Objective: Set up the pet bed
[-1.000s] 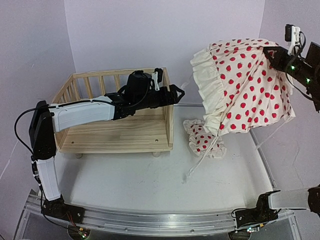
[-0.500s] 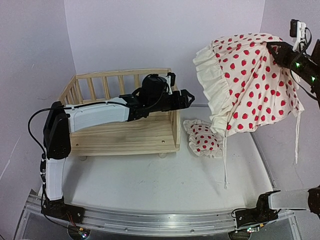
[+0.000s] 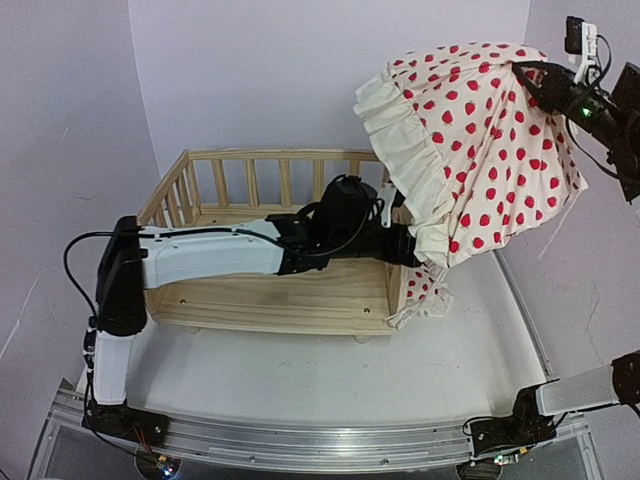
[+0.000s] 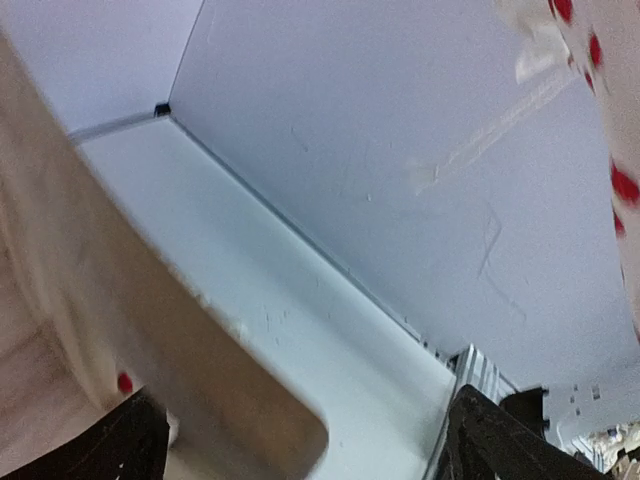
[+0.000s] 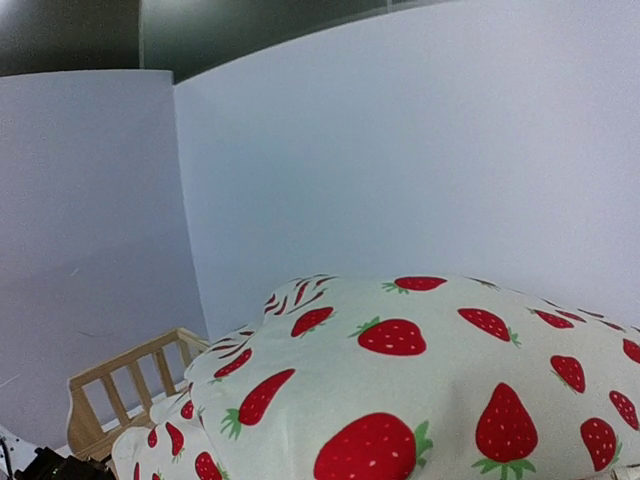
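The pine pet bed [image 3: 280, 157] stands left of centre, its floor bare. My left arm reaches across it, and the left gripper [image 3: 405, 248] straddles the bed's right end rail [image 4: 150, 330]. In the left wrist view the left gripper [image 4: 310, 445] is open, with the fingers [image 4: 135, 440] wide apart and the rail lying by the left one. My right gripper [image 3: 541, 76] is shut on the strawberry-print ruffled cushion [image 3: 470, 140], which hangs in the air over the bed's right end. The cushion [image 5: 420, 400] fills the lower part of the right wrist view and hides the fingers there; the bed [image 5: 110, 385] shows beside it.
A small strawberry-print pillow [image 3: 428, 288] lies on the table against the bed's right end, mostly hidden by the rail and the cushion. A tie string [image 4: 490, 135] dangles from the cushion. White walls close in the back and sides. A metal rail [image 3: 300, 440] runs along the near edge.
The bed has slid right with my left arm and now covers part of the small pillow. My right gripper has carried the cushion left, over the bed's right end.
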You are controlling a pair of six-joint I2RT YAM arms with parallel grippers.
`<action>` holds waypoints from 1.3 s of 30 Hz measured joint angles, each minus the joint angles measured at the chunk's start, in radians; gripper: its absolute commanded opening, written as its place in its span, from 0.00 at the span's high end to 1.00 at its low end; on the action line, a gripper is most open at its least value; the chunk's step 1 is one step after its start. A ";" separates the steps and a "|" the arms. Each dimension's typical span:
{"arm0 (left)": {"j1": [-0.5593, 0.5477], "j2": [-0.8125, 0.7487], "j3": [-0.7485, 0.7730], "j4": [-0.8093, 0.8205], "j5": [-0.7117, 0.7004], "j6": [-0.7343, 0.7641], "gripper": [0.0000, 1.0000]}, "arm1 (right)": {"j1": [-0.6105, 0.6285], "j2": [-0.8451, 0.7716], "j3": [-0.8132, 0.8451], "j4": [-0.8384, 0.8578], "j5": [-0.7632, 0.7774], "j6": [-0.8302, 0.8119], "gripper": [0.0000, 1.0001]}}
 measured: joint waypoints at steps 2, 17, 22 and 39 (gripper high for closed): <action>-0.030 -0.117 -0.164 -0.003 -0.033 0.054 0.01 | 0.000 0.033 0.014 0.053 -0.089 0.005 1.00; -0.044 -1.180 -0.836 -0.140 -0.321 0.192 0.01 | 0.367 0.463 0.378 0.207 -0.413 -0.008 1.00; -0.043 -1.356 -0.856 -0.269 -0.447 0.129 0.02 | 0.532 0.576 0.394 0.151 -0.432 -0.130 1.00; -0.043 -1.547 -0.856 -0.692 -0.627 -0.114 0.03 | 0.673 0.861 0.414 -0.254 -0.290 -0.549 1.00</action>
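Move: My right hand already holds the strawberry cushion high up. The middle of the wooden bed it is bound for lies about 40 cm to its left, some 8 cm ahead and 48 cm below. From that hand the bed's right end panel is about 17 cm left and 5 ahead, and the small pillow about 6 left and 6 ahead, on the table. My empty left hand is right at that panel, with the bed's middle some 25 cm left and 11 ahead. I sweep the gripped cushion about 35 cm left across the right end panel and over the bed, rising slightly first and then sinking to some 24 cm below the start, while the wrist swings around 60 degrees counter-clockwise. My left hand, still open, backs off the panel and clears out up and far to the left, making room for the cushion. ##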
